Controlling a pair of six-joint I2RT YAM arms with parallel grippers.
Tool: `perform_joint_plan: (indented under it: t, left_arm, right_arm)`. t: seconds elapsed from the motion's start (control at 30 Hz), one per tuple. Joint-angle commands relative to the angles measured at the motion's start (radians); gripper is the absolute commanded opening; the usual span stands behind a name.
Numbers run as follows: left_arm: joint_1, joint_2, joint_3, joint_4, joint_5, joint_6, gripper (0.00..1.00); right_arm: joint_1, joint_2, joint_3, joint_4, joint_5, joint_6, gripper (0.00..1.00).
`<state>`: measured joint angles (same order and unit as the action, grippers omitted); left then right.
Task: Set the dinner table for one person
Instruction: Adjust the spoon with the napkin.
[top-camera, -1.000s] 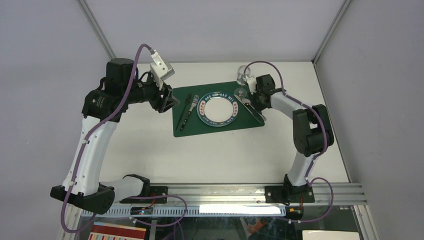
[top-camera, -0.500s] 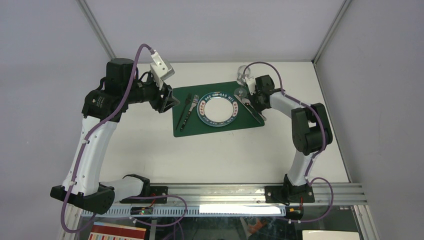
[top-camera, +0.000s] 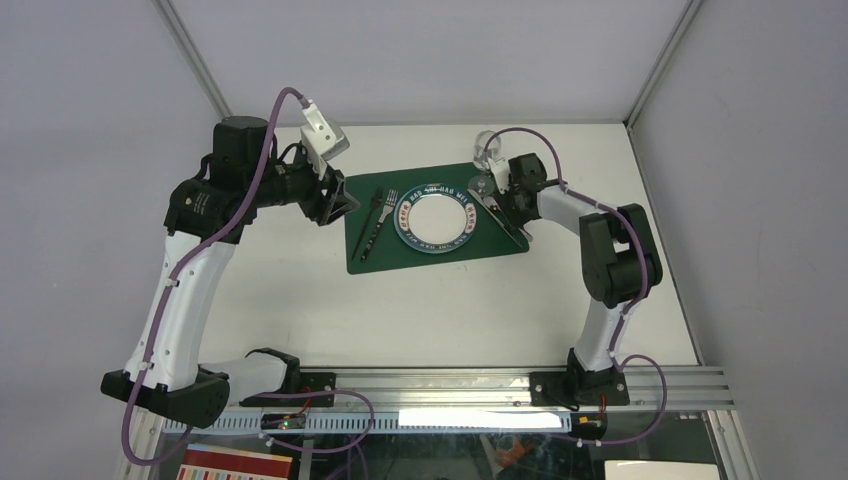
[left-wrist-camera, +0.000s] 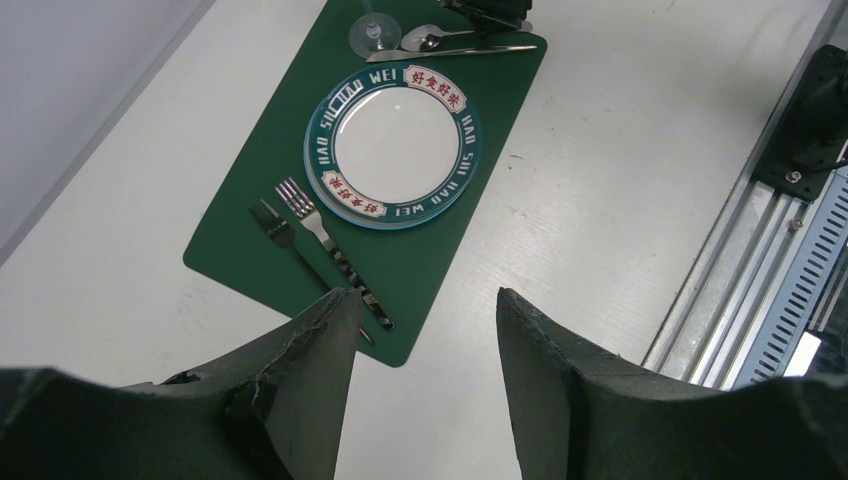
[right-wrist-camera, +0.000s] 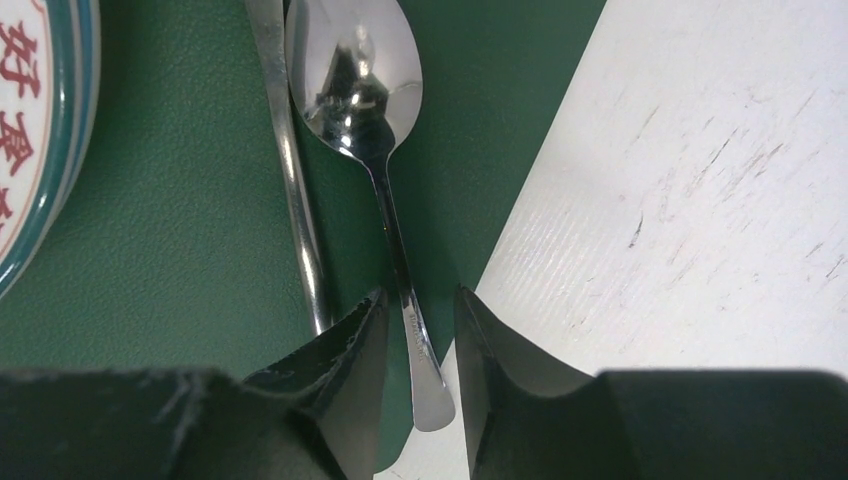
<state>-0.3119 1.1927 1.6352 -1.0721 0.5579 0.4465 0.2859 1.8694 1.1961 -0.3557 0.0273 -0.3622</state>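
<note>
The white dinner table (top-camera: 300, 300) carries a dark green placemat (top-camera: 440, 258) with a teal-rimmed plate (top-camera: 434, 220) on it. Two forks (left-wrist-camera: 300, 215) lie left of the plate. A knife (right-wrist-camera: 285, 150) and a spoon (right-wrist-camera: 355, 70) lie to its right, and a wine glass (top-camera: 487, 148) stands at the mat's far right corner. My right gripper (right-wrist-camera: 420, 300) is low over the mat's edge, open, its fingers either side of the spoon's handle with a gap on each side. My left gripper (left-wrist-camera: 425, 310) hovers open and empty left of the mat.
Silver framing (top-camera: 480, 385) runs along the table's near edge by the arm bases. Grey walls (top-camera: 430, 60) close in the back and both sides. The spoon's handle tip overhangs the mat onto the white top (right-wrist-camera: 700, 200).
The right wrist has barely moved over the spoon and knife. The left arm has not moved, and both grippers keep the same opening.
</note>
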Motion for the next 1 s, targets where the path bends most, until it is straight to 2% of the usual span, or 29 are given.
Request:
perform_joint_plan:
  t: [0.0,0.3,0.67,0.97]
  left_arm:
    - [0.013,-0.001,0.014,0.041,0.026,0.007,0.54]
    - [0.014,-0.017,0.002,0.040,0.021,0.008,0.54]
    - [0.015,-0.026,-0.008,0.041,0.022,0.011,0.54]
    - [0.015,-0.030,-0.015,0.046,0.023,0.011,0.54]
  right_arm:
    - [0.003,0.022,-0.010,0.050,0.030,-0.013,0.33]
    - [-0.014,0.042,-0.008,0.045,0.034,0.012,0.25]
    - [-0.022,0.029,-0.025,0.050,0.048,0.023,0.00]
    - [-0.031,-0.100,-0.049,0.032,0.035,0.022,0.00]
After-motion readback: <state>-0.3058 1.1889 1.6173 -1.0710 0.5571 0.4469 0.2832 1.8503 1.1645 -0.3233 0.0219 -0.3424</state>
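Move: My right hand hovers about 1 cm above the spoon's handle, fingers part open around it; the spoon's middle is some 2 cm ahead and 2 cm left. The knife's middle lies about 3 cm ahead and 4 cm left, the plate's centre 2 cm ahead and 20 cm left, and the wine glass some 10 cm ahead and 8 cm left. From my left hand, the spoon is about 18 cm ahead, 32 cm right and 34 cm below. I keep my right hand almost in place over the mat's right side and close the fingers from about a third open to nearly shut, pinching the spoon's handle behind its middle. While closing, I sink barely half a centimetre, then come back up by as little at the end, the wrist hardly turning. ##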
